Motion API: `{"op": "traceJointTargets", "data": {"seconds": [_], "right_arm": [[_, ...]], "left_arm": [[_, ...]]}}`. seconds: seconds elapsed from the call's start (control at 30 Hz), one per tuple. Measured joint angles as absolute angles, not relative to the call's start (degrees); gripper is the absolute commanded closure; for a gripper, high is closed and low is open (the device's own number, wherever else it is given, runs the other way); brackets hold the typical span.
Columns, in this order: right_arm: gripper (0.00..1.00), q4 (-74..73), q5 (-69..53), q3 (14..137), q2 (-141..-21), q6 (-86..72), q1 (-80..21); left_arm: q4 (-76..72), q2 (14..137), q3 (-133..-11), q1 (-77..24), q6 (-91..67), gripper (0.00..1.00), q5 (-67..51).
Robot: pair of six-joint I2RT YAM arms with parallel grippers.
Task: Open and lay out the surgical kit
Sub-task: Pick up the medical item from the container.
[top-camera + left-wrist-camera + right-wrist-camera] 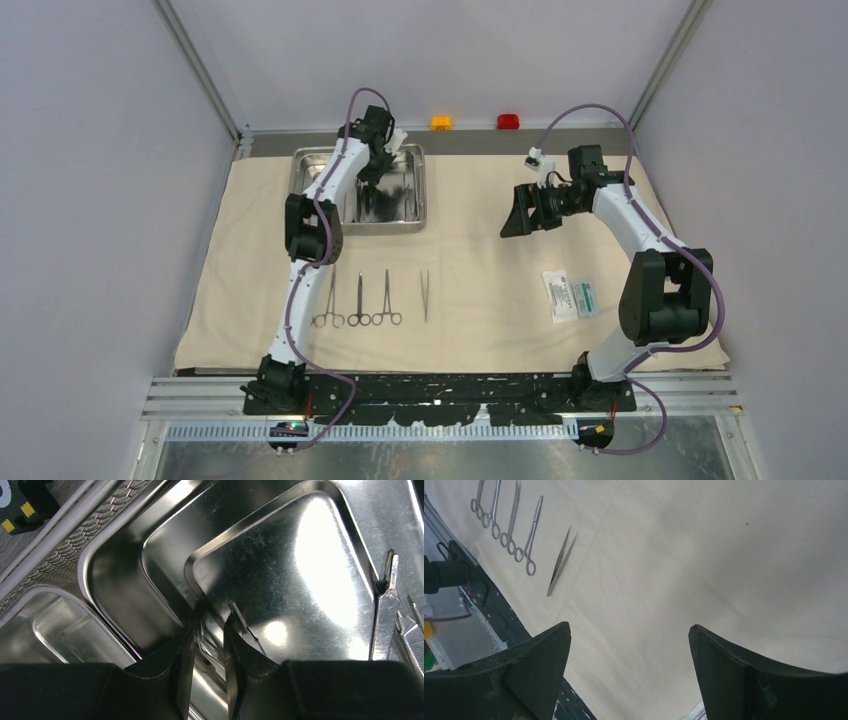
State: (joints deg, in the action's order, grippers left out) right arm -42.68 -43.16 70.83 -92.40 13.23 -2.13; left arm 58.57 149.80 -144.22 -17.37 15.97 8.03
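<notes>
The beige cloth wrap point(480, 260) point(699, 555) lies spread flat. On its back left stands the steel tray point(415, 195) point(300, 555). My left gripper point(378, 185) point(210, 625) reaches down into the tray, its jaws a narrow gap apart over thin metal tools point(245, 625) on the floor, with none clearly pinched. More steel tools point(387, 615) lie by the tray's right wall. Four ring-handled tools point(359, 300) point(531, 535) and tweezers point(424, 295) point(561, 562) lie in a row near the front. The white-and-green packet point(570, 295) lies at the right. My right gripper point(515, 215) point(629, 626) hovers wide open and empty above the cloth.
An orange button point(441, 122) and a red button point(508, 121) sit at the back wall. The black mounting rail point(440, 395) runs along the near edge. Grey walls close in both sides.
</notes>
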Motion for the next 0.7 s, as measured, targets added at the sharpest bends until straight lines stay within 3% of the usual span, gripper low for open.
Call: {"op": "traceJointTargets", "data": {"seconds": [0.23, 0.53, 0.7], "right_arm": [[0.08, -43.09, -43.16, 70.83, -92.40, 13.28, -2.13], [0.08, -43.40, -43.18, 70.83, -92.40, 13.34, -2.13], [0.08, -43.40, -43.18, 70.83, -92.40, 13.37, -2.13]], "left_arm": [[58.57, 150.21, -144.22, -17.34, 16.47, 0.84, 8.56], [58.54, 150.39, -144.33, -17.34, 17.02, 0.90, 9.50], [58.57, 150.39, -144.33, -17.34, 17.12, 1.00, 9.63]]}}
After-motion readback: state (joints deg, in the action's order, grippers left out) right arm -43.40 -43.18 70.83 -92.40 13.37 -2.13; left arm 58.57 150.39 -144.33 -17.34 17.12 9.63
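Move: The medical item, slim tweezers lying front to back in the tray's right-hand well, passes right at the left fingertips, its middle about 3 cm back, 1 cm right and 1 cm below. The other slim instruments lie some 9 cm right and 3 cm back, the tray divider about 3 cm left and 3 cm back, and the blue block roughly 11 cm ahead and 6 cm left. From the right hand the medical item is some 35 cm left, 8 cm ahead and 12 cm below. The left fingers close nearly shut at the medical item, the hand easing about 0.5 cm left and slightly down. ##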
